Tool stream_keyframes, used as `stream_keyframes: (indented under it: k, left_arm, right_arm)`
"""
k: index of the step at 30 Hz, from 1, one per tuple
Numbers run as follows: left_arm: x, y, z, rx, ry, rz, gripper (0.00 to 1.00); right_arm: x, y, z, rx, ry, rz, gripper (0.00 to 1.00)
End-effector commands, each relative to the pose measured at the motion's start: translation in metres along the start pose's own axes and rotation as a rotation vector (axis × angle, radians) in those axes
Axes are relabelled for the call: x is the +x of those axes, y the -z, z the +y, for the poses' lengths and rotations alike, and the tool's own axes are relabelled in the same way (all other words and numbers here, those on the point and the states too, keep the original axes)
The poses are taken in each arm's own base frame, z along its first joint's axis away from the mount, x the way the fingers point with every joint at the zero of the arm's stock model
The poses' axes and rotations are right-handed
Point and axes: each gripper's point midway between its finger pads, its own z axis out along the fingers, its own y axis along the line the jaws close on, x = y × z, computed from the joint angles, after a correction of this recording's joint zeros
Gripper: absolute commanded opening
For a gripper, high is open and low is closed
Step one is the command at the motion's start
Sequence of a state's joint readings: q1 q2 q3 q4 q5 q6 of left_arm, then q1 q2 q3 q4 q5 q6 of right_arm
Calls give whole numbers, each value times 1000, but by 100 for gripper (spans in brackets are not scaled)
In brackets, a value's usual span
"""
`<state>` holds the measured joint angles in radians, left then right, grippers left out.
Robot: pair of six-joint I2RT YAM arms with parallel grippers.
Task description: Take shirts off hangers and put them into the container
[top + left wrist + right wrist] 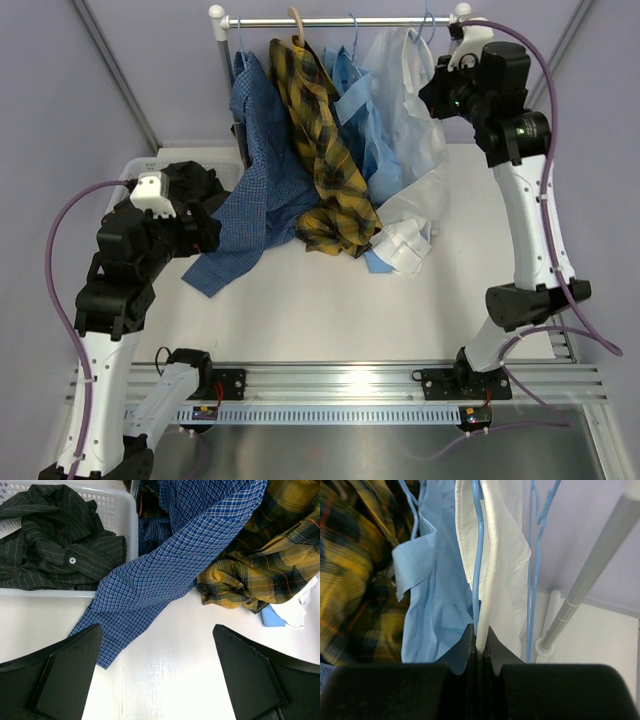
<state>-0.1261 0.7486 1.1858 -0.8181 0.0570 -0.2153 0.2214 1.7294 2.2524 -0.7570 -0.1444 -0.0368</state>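
Four shirts hang on the rail: dark blue check, yellow plaid, light blue and white, their tails lying on the table. My right gripper is up at the rail, shut on a fold of the white shirt right beside its light-blue hanger. My left gripper hangs open over bare table, next to the check shirt's trailing sleeve. The black pinstriped shirt lies in the white container.
An empty blue hanger hangs right of the white shirt, close to the rail's metal bar and white post. The container sits at the table's far left, mostly hidden under my left arm in the top view.
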Motion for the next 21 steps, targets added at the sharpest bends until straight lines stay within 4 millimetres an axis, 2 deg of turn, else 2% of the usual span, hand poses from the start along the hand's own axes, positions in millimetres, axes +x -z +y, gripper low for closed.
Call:
stream_keyframes:
  k: [1, 4, 5, 6, 7, 8, 9, 10, 11, 12, 13, 14, 15, 17, 19, 21]
  left_arm:
    - [-22, 6, -10, 44, -24, -57, 99]
    - [-23, 5, -15, 65, -10, -50, 99]
    - [-24, 5, -16, 68, -4, -48, 99]
    - [-26, 5, -17, 70, 0, -51, 99]
    - [-30, 6, -19, 75, 4, -57, 99]
    - [-32, 4, -20, 77, 3, -53, 99]
    - [-35, 3, -21, 79, 2, -56, 99]
    - [-42, 5, -26, 92, -4, -68, 99]
    - [-45, 0, -28, 95, -4, -58, 99]
    - [-48, 0, -30, 99, -4, -59, 99]
    - [-59, 2, -35, 112, -1, -78, 99]
    - [-64, 2, -36, 114, 0, -83, 99]
    - [-65, -6, -37, 111, -2, -68, 99]
    - [-74, -7, -41, 116, -9, -77, 99]
    - [-78, -14, -46, 133, -7, -64, 99]
    - [-80, -17, -49, 142, 3, -56, 99]
  right_arm:
    - [-59, 57, 6, 15, 63, -188, 0]
    - [-44, 71, 10, 2, 37, -138, 0]
    - [-20, 66, 10, 1, 18, -71, 0]
    - [-17, 83, 13, 1, -9, -77, 0]
    - [16, 78, 11, 8, -30, -5, 0]
    - [26, 86, 12, 10, -31, 6, 0]
    - [25, 114, 17, 10, -65, -27, 0]
    - [51, 116, 16, 16, -78, 31, 0]
    - [56, 128, 18, 15, -81, 30, 0]
    - [52, 154, 24, 5, -73, -7, 0]
    - [61, 168, 31, -29, -64, 10, 0]
    - [59, 180, 36, -55, -46, -6, 0]
    - [51, 207, 43, -76, -6, -60, 0]
    - [40, 235, 50, -95, 19, -113, 0]
    - [19, 278, 59, -119, 64, -208, 0]
    - [4, 299, 67, -142, 83, -263, 0]
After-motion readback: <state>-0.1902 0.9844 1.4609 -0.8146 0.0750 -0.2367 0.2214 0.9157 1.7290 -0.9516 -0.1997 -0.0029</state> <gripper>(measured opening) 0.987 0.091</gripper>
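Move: The right hand already pinches the white shirt and its blue hanger. The clear table in front of the rack lies about 28 cm back, 17 cm left and 45 cm below it; the light-blue shirt hangs some 12 cm left, 2 cm ahead, and the yellow plaid shirt 23 cm left, 2 cm ahead, both about 18 cm lower. From the open left hand, the white shirt is roughly 20 cm ahead, 40 cm right and 5 cm lower. Keeping its pinch on the white shirt's shoulder and the hanger inside, the right hand pulls them quickly away from the rack, about 25 cm back and slightly right, rising 4 cm, dipping well below its starting height, then climbing back just above it. The left hand, wide open and touching nothing, rises about 5 cm while easing forward and right. ##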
